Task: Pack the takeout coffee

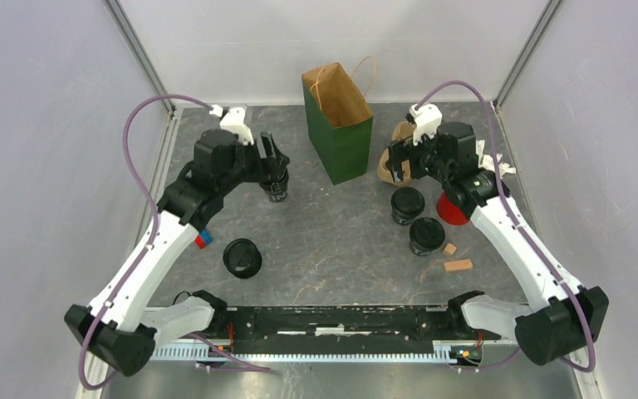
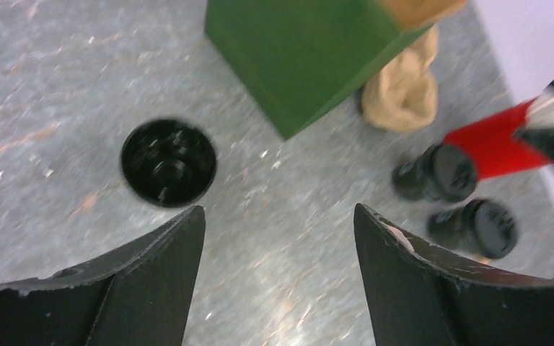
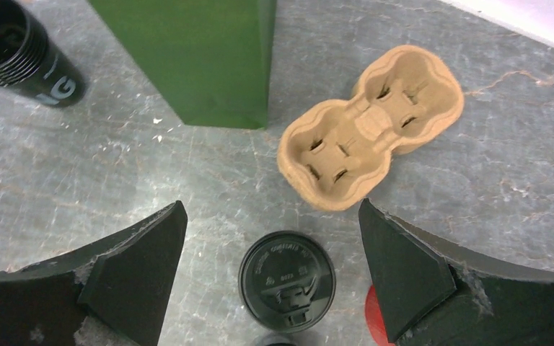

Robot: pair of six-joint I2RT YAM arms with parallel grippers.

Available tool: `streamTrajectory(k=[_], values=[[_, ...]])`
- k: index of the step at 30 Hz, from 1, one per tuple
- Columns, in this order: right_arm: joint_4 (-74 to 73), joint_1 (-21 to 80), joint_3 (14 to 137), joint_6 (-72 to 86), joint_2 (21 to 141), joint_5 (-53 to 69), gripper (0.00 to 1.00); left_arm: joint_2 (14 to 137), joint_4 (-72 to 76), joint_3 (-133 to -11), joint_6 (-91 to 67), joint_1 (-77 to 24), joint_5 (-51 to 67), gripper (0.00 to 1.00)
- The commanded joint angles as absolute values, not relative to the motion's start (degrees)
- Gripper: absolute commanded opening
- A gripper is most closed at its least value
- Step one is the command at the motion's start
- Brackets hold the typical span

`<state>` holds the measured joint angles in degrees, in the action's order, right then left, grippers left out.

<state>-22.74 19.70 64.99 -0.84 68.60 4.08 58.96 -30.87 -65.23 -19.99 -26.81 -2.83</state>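
Two lidded black takeout coffee cups (image 1: 407, 205) (image 1: 426, 235) stand right of centre on the table. My right gripper (image 3: 273, 209) hangs open above them, and one lidded cup (image 3: 287, 280) shows below the gap between its fingers, untouched. A third black cup (image 2: 168, 161), without a lid, stands left of the green paper bag (image 1: 338, 125). Over it in the top view is my left gripper (image 1: 274, 164), whose open jaws hold nothing (image 2: 280, 216); the cup sits just beyond the left fingertip. A loose black lid (image 1: 242, 258) lies nearer the front.
The tan pulp carrier (image 3: 371, 126) lies right of the bag, under my right wrist. A red cup (image 1: 451, 209) with white packets stands beside the lidded cups. Small tan blocks (image 1: 457, 266) and a blue-red piece (image 1: 203, 239) lie near the front.
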Motion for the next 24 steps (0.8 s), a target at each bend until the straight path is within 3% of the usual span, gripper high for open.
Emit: streamTrajectory(k=[1,11,18,24], values=[[-21.1,20.1,61.4,-0.1,63.6,8.3,0.95,65.4,-21.1,-73.0,-29.3,-26.8,-0.3,0.8],[-19.8,20.3,57.0,-3.0,57.5,12.8,0.98,82.8,-7.5,-81.6,-33.6,-28.2,-2.4,0.82],[-13.3,20.3,53.7,6.5,59.2,9.4,0.98,91.9,-8.9,-90.1,-30.4,-28.9,-6.9,0.83],[-14.1,20.2,55.7,6.1,63.1,14.0,0.98,99.9,-14.2,-99.1,-29.3,-29.2,-11.3,0.76]])
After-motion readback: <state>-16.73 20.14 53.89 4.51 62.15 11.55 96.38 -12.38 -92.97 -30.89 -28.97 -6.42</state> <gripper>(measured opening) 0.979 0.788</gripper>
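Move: The green bag is about 20 cm ahead of the left hand and 15 cm to its right, its middle some 15 cm lower; the cup stack stands roughly 8 cm ahead and 4 cm left. From the right hand, the farther lidded cup lies about 5 cm back, 2 cm right and 17 cm down, the other lidded cup 14 cm back and 5 cm right, and the tray 14 cm ahead and 4 cm right. Forward and to its right, the left hand swings about 20 cm from beside the cup stack to the bag's left rim near the handles, staying high, wide open and rolling some 10 degrees left side down. The right hand, open and empty, backs about 4.5 cm towards the farther lidded cup, then eases slightly forward while sinking and drifting left. ##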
